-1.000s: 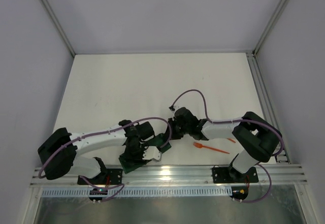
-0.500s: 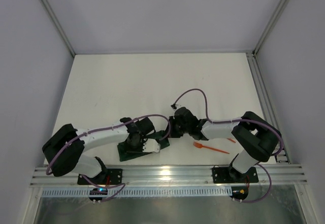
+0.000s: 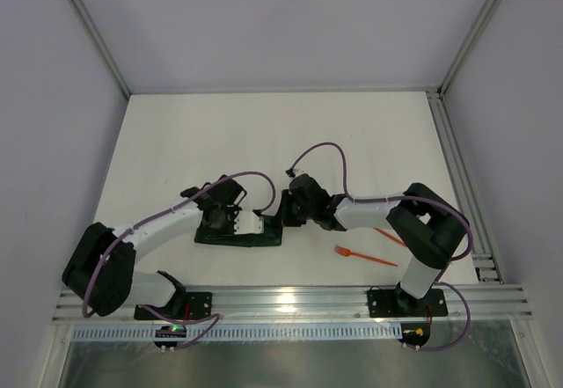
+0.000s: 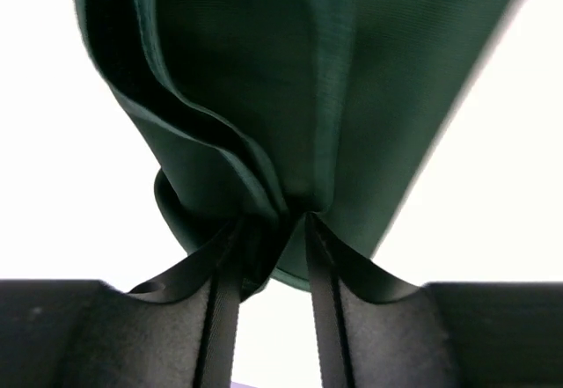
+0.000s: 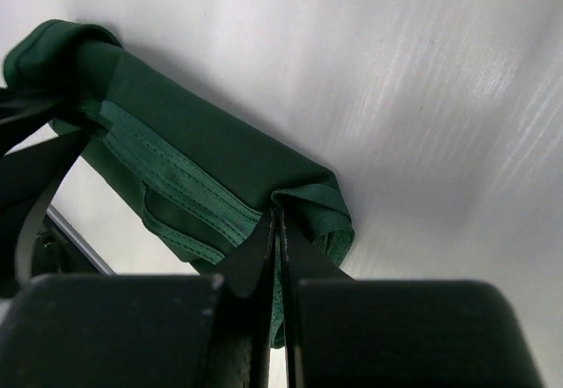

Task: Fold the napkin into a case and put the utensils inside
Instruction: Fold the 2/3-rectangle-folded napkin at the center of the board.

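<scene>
The dark green napkin (image 3: 239,239) lies folded into a narrow strip on the white table, held by the right gripper. My left gripper (image 3: 230,227) is partly open around the napkin, and the left wrist view shows its bunched layers (image 4: 334,71) gathered between the fingertips (image 4: 229,265). My right gripper (image 3: 280,219) is shut on the strip's right end, pinching a thin hemmed edge (image 5: 202,142) at the jaw tips (image 5: 278,215). An orange fork (image 3: 362,255) lies on the table right of the napkin. A sliver of a second orange utensil (image 3: 394,237) shows beside the right arm.
An aluminium rail (image 3: 281,300) runs along the near edge, with both arm bases on it. Another rail (image 3: 453,159) lines the table's right side. Pale enclosure walls stand at the left, back and right. Purple cables loop over both arms.
The napkin has moved away from the near rail and to the left. It now lies stretched as a flatter, longer strip. The fork has not moved.
</scene>
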{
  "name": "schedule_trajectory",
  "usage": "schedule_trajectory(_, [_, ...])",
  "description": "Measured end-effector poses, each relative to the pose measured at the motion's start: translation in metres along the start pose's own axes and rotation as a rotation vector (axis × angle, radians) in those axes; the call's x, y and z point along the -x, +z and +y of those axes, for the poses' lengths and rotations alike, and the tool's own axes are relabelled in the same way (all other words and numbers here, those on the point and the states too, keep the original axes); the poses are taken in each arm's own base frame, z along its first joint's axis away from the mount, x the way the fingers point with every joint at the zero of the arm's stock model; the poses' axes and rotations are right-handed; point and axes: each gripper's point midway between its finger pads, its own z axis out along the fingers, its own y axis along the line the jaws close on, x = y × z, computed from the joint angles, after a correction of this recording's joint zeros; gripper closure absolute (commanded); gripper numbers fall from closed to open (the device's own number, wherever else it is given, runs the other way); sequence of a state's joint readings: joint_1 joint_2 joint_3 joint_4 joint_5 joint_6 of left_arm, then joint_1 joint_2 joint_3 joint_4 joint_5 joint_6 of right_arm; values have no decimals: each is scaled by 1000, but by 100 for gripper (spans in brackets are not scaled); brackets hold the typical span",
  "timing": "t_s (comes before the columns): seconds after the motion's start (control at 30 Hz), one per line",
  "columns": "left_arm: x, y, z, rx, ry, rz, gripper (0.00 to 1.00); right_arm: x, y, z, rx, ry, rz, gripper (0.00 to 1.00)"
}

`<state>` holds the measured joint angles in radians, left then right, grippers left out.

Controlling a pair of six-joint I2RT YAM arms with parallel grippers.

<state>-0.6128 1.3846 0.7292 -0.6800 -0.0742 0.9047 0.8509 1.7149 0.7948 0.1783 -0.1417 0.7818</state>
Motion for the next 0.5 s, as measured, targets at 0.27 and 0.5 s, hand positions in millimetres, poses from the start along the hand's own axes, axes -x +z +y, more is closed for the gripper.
schedule_trajectory(0.27, [21, -62, -2, -89, -132, -230, 51, -1, 0, 0, -2, -1, 2, 96])
schedule_trajectory(0.5, [28, -113, 30, -41, -466, -417, 45, -10, 0, 6, 10, -18, 17, 96])
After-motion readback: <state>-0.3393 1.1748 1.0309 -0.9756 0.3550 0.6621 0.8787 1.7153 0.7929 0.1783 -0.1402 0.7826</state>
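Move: The folded napkin lies crosswise on the board, its left end right under the left hand's fingertips and its middle about 7 cm right of that hand, 2 cm back and about 1 cm below. From the right hand, at its right end, the middle is some 12 cm left, 3 cm back and 2 cm below. The orange fork lies about 22 cm right of the right hand and 9 back, the orange knife 25 right and 2 back, both 2 cm below. The napkin's left end is let go as the left hand comes free of the folds and climbs about 12 cm nearly straight up, quickening early, its fingers opening further and its wrist rolling some 30 degrees so the tips swing to the right, with a counter-clockwise turn. The right hand keeps its shut fingers on the fold at the right end and, late on, draws it about 1 cm back and slightly left. ##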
